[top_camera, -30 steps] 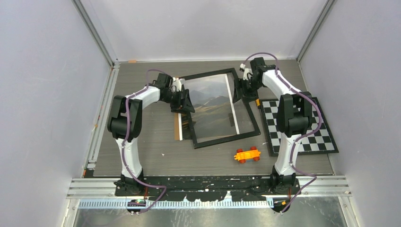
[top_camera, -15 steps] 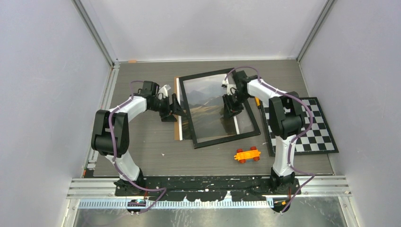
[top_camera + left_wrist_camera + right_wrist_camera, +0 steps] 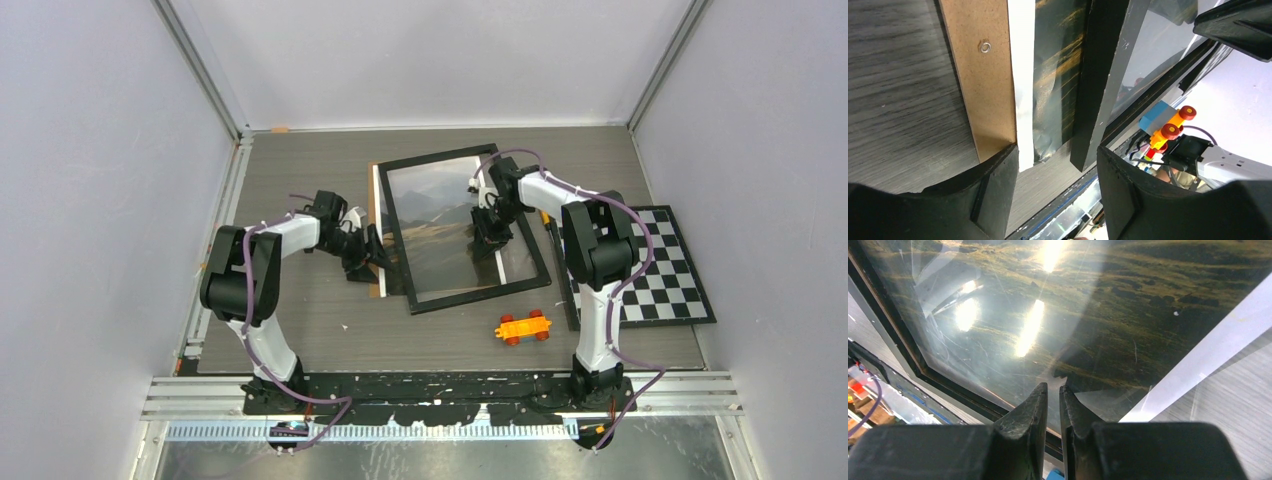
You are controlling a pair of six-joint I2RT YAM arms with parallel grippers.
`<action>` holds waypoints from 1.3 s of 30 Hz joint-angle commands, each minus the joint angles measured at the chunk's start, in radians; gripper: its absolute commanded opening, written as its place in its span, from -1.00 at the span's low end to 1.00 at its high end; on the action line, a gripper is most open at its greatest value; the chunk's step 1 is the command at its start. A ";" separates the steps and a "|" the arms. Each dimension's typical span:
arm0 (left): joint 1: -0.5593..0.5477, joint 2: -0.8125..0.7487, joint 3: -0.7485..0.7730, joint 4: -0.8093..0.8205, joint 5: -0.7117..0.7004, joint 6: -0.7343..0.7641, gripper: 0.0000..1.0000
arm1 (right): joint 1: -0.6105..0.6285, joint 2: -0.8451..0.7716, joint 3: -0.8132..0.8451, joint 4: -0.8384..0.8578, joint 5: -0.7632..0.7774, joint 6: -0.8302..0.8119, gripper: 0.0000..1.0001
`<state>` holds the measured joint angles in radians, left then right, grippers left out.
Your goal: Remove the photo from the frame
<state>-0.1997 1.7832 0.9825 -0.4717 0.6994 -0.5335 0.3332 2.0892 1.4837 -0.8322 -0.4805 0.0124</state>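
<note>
The black frame (image 3: 478, 296) lies flat mid-table, its glass up. The photo (image 3: 440, 215) shows through the glass, and its white edge (image 3: 376, 200) sticks out past the frame's left side, on top of a brown backing board (image 3: 374, 282). My left gripper (image 3: 373, 262) is open at that near-left corner. In the left wrist view its fingers (image 3: 993, 185) straddle the board (image 3: 983, 90), the photo's white edge (image 3: 1023, 100) and the frame's corner (image 3: 1098, 75). My right gripper (image 3: 487, 235) is shut, tips down on the glass over the photo (image 3: 1148, 315), holding nothing.
An orange toy car (image 3: 523, 327) sits near the frame's near-right corner. A black-and-white checkerboard mat (image 3: 660, 270) lies at the right. Grey walls enclose the table on three sides.
My left gripper slid nearer along the frame's left side to its near corner and narrowed slightly. My right gripper moved from the frame's far-right corner onto the glass and closed.
</note>
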 commanded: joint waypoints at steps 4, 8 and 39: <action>-0.017 0.061 -0.047 0.101 0.020 -0.060 0.22 | 0.003 0.081 -0.047 0.042 0.073 0.023 -0.59; -0.017 0.063 -0.066 0.191 0.041 -0.078 0.22 | 0.004 0.075 -0.065 0.053 0.074 0.029 -0.59; 0.096 0.216 0.012 0.615 0.021 -0.232 -0.59 | 0.007 0.101 -0.012 0.038 0.059 0.057 -0.58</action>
<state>-0.1169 1.9659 0.9672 0.1066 0.8158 -0.7776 0.3233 2.1143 1.4948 -0.8394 -0.5201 0.0864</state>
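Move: The photo's white left edge runs forward from beside the left hand, its middle about 12 cm ahead, level sideways and 1 cm below the fingers. The frame's black left bar lies roughly 4 cm to the hand's right, 11 cm ahead; the backing board's edge is 2 cm to its left, 12 cm ahead. From the right hand, the frame's middle is about 5 cm ahead and 4 cm left, the photo's left edge 23 cm left and 5 cm ahead. The left fingers come to pinch the photo's white left edge, beside the frame's black bar: the half-open hand first eases about 1.5 cm right while rolling its fingers flatter, then slides some 9 cm forward along the edge, and closes most of the way while sinking about 1 cm. The right hand stays put, nearly shut, its tips resting on the frame's glass. ##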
